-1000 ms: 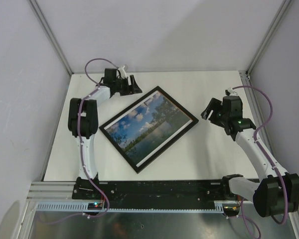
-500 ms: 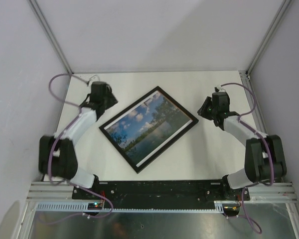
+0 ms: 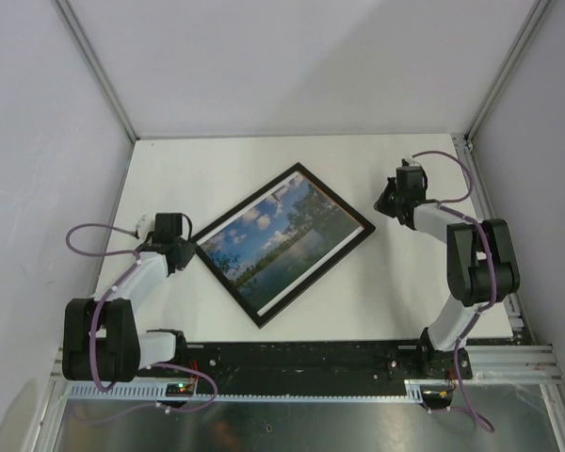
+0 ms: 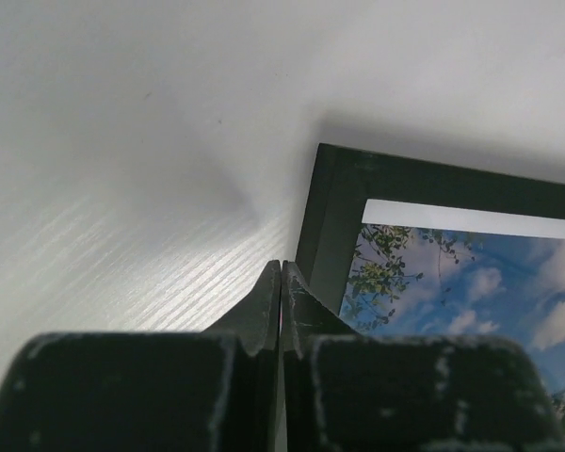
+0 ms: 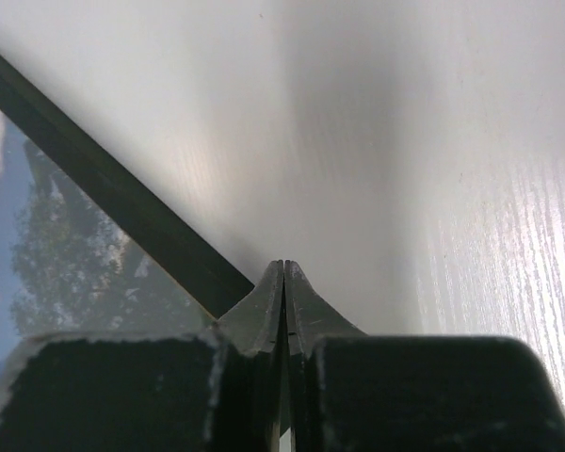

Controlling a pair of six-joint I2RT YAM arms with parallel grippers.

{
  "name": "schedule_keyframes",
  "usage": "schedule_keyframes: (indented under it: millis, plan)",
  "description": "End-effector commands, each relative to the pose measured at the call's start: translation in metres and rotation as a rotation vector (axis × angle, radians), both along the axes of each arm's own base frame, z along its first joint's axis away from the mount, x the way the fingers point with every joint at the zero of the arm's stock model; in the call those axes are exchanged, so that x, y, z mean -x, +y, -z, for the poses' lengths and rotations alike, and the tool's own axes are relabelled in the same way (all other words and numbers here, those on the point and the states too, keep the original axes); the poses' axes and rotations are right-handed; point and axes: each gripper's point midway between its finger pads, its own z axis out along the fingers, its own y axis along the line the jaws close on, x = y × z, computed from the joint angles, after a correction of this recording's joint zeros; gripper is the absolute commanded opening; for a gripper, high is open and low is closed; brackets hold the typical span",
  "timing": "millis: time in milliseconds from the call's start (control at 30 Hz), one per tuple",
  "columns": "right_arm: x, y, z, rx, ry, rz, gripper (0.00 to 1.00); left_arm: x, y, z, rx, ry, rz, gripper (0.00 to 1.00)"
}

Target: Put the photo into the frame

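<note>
The frame point(image 3: 228, 285) lies flat and turned at an angle in the middle of the table, black face up. The photo point(image 3: 278, 240) shows inside it: blue sky, clouds, trees and water. My left gripper point(image 3: 183, 249) is low beside the frame's left corner, shut with nothing between its fingers. In the left wrist view its fingertips point(image 4: 281, 268) meet just short of the frame's corner point(image 4: 334, 207), with the photo point(image 4: 452, 282) beyond. My right gripper point(image 3: 385, 204) is by the frame's right corner, also shut and empty. Its tips point(image 5: 284, 266) sit next to the frame's edge point(image 5: 104, 184).
The white table point(image 3: 386, 282) is closed in by pale walls on three sides, with metal posts point(image 3: 99, 71) at the back corners. A black rail point(image 3: 301, 358) with both arm bases runs along the near edge.
Both grippers have closed. The left arm swung from the back of the table down to the frame's left corner. The right arm folded and drew its gripper towards the frame's right corner.
</note>
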Motion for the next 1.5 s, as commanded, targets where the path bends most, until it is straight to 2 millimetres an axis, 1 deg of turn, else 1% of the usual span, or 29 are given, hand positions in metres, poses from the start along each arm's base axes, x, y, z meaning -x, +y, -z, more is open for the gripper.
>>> schedule_keyframes:
  millis: [0, 100, 233, 333, 433, 533, 667, 700, 767, 900, 1033, 1167, 1267, 1333, 1467]
  plan:
    - [-0.011, 0.005, 0.006, 0.003, 0.0, -0.018, 0.01, -0.005, 0.005, -0.001, 0.048, -0.035, -0.132, 0.0]
    - [-0.005, 0.009, 0.018, 0.004, 0.042, -0.03, 0.0, -0.005, 0.002, 0.01, 0.065, 0.005, -0.145, 0.0]
    - [0.003, 0.015, 0.03, -0.005, 0.09, -0.038, 0.0, -0.008, -0.002, 0.023, 0.086, 0.055, -0.146, 0.0]
    - [0.013, 0.021, 0.036, 0.002, 0.131, -0.051, 0.0, -0.013, -0.004, 0.028, 0.088, 0.079, -0.135, 0.0]
    - [0.026, 0.025, 0.039, 0.012, 0.168, -0.059, 0.0, -0.022, -0.005, 0.028, 0.082, 0.086, -0.11, 0.0]
    - [0.041, 0.026, 0.041, 0.003, 0.192, -0.058, 0.0, -0.044, -0.009, 0.024, 0.078, 0.075, -0.044, 0.0]
    - [0.063, 0.027, 0.04, -0.006, 0.211, -0.057, 0.0, -0.079, -0.024, 0.023, 0.105, 0.058, 0.07, 0.0]
    - [0.07, 0.026, 0.04, -0.007, 0.217, -0.055, 0.0, -0.086, -0.029, 0.024, 0.115, 0.059, 0.098, 0.0]
    - [0.082, 0.026, 0.039, -0.007, 0.224, -0.055, 0.0, -0.108, -0.038, 0.021, 0.126, 0.042, 0.163, 0.0]
    - [0.105, 0.026, 0.036, -0.007, 0.231, -0.057, 0.0, -0.142, -0.059, 0.025, 0.148, 0.031, 0.275, 0.0]
    - [0.126, 0.026, 0.032, 0.004, 0.238, -0.064, 0.0, -0.167, -0.085, 0.028, 0.171, 0.02, 0.373, 0.0]
    - [0.142, 0.024, 0.03, 0.012, 0.244, -0.062, 0.0, -0.177, -0.112, 0.038, 0.178, 0.028, 0.444, 0.0]
    - [0.153, 0.021, 0.032, 0.018, 0.255, -0.059, 0.0, -0.179, -0.127, 0.044, 0.186, 0.037, 0.48, 0.0]
    - [0.155, 0.018, 0.033, 0.031, 0.257, -0.048, 0.0, -0.176, -0.133, 0.047, 0.192, 0.047, 0.481, 0.0]
    - [0.152, 0.013, 0.038, 0.04, 0.261, -0.034, 0.0, -0.162, -0.131, 0.053, 0.192, 0.068, 0.454, 0.0]
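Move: The frame, photo inside, lies askew between the closed grippers. Its middle is about 24 cm right of the left hand, 6 cm farther out and 3 cm below; its left corner is just 6 cm ahead and 1 cm right. From the right hand, the middle is some 25 cm left, 9 cm back and 5 cm down, with the frame's right corner roughly 4 cm back and the far corner about 20 cm left and 12 cm ahead. Shut fingertips come to bear on opposite outer sides of the frame and push it round clockwise. Both hands first sink, the left about 3 cm, the right 5 cm; then the left shoves forward some 20 cm, curving rightward beside the left corner and turning clockwise, while the right pushes back about 16 cm near the right corner, its fingers tipping steeper. ##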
